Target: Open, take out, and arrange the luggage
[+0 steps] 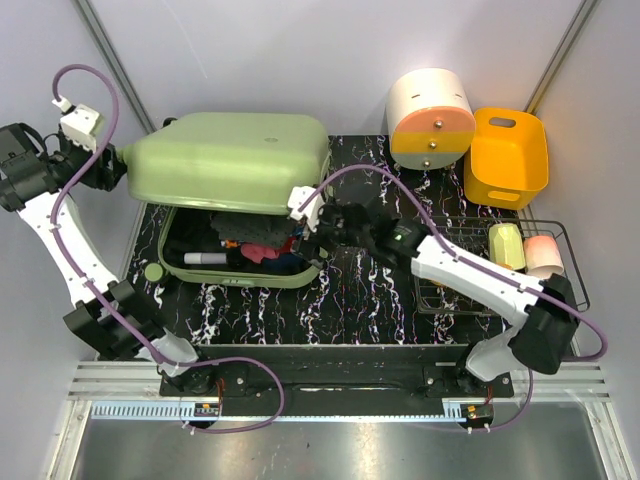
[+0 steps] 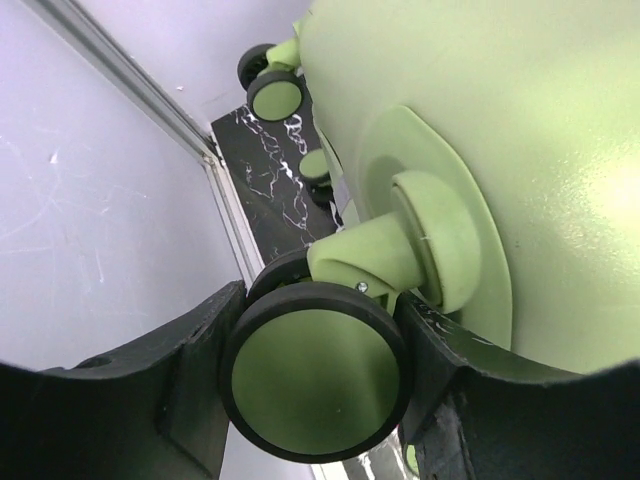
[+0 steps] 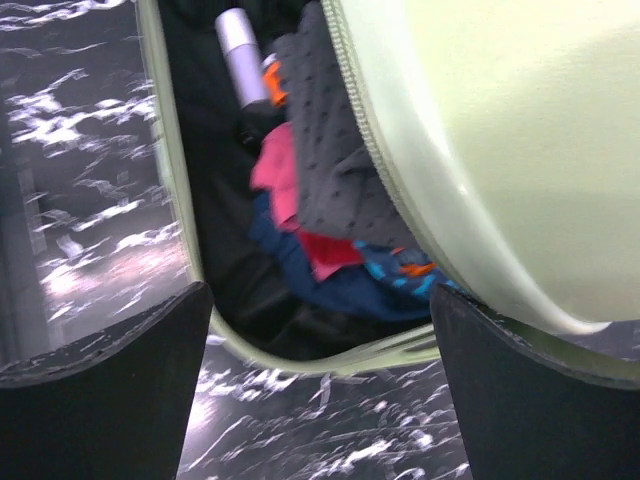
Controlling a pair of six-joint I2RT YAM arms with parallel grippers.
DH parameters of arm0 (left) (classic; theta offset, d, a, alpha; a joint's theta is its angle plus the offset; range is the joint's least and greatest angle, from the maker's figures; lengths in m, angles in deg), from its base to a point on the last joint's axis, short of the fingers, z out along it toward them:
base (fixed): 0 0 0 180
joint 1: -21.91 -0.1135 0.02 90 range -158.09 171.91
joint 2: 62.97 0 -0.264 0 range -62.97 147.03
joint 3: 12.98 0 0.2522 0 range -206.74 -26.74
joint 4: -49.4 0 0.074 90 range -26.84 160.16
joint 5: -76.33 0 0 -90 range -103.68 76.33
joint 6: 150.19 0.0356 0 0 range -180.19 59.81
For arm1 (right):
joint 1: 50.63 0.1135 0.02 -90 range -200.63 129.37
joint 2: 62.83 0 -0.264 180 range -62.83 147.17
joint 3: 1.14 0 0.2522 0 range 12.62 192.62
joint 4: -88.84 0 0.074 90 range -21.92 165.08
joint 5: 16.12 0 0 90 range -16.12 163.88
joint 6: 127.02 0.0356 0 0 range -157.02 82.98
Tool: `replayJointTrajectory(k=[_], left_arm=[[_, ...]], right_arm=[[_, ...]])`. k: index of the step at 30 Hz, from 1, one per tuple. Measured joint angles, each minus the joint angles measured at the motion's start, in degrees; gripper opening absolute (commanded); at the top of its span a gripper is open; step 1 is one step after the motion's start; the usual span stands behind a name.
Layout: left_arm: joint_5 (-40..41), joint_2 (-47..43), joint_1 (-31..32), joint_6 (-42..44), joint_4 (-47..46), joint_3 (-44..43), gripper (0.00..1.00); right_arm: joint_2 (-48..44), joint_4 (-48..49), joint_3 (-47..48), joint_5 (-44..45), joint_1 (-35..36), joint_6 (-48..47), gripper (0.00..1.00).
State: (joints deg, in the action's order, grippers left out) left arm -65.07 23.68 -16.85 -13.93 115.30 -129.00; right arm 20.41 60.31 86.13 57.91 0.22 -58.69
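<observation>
The luggage (image 1: 230, 160) is a pale green hard-shell case lying on the black marbled mat, its lid raised partway over the lower shell (image 1: 240, 278). My left gripper (image 1: 118, 165) is at the lid's left end. In the left wrist view it (image 2: 315, 370) is shut on a green wheel with a black tyre (image 2: 312, 372), both fingers touching the tyre. My right gripper (image 1: 308, 228) stands open at the case's right end, beside the lid's corner. Between its fingers (image 3: 320, 340) I see the shell rim and mat, nothing held. Inside lie pink, grey and blue clothes (image 3: 320, 200) and a silver tube (image 3: 243, 55).
A cream-and-orange cylindrical box (image 1: 430, 118) and an orange bin (image 1: 507, 158) stand at the back right. A wire basket (image 1: 440, 290) at the right holds a pale green object (image 1: 506, 245) and a pink-and-cream cup (image 1: 543, 255). Grey walls close in on both sides.
</observation>
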Motion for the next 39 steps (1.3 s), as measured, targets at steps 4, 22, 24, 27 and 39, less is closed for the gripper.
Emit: replayJointTrajectory(k=[4,22,24,27,39], left_arm=[[0.02,2.45,-0.15,-8.20,-4.92,-1.64,0.00],[-1.11,3.54,1.01,-18.97,-9.01,-3.82,0.00],[-1.14,3.54,1.05,-19.17,-9.01,-3.82,0.00],[-1.16,3.54,1.14,-19.17,-9.03,-3.82,0.00],[-1.20,3.41,2.56,-20.83,-9.75,-3.76,0.42]], right_arm=[[2.51,8.83,0.00,9.31,3.13,-7.30,1.00],[10.51,52.43,-6.43,18.80,13.97,-63.14,0.98],[12.81,53.46,-5.92,19.34,13.94,-66.40,0.96],[15.98,54.25,-3.76,20.04,13.53,-69.79,0.91],[21.57,55.49,8.57,20.90,6.29,-75.60,0.16]])
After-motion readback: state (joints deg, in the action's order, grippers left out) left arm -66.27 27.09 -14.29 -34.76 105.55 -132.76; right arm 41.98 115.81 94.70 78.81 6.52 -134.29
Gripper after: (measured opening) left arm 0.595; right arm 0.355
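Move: The raised lid's near rim, where the right fingers will shut, is roughly 5 cm ahead, 7 cm left and 7 cm above that hand. The pink cloth is about 8 cm left, 1 cm back and 12 cm below; the grey cloth is 13 cm left, 3 cm ahead and 10 cm down. From the left hand, already holding the lid's wheel, the rim spot lies some 27 cm right, 9 cm back and 8 cm lower. Right hand rises 15 cm forward-left, tips fingers upright, closes on lid rim; left nudges its held wheel forward-up. ##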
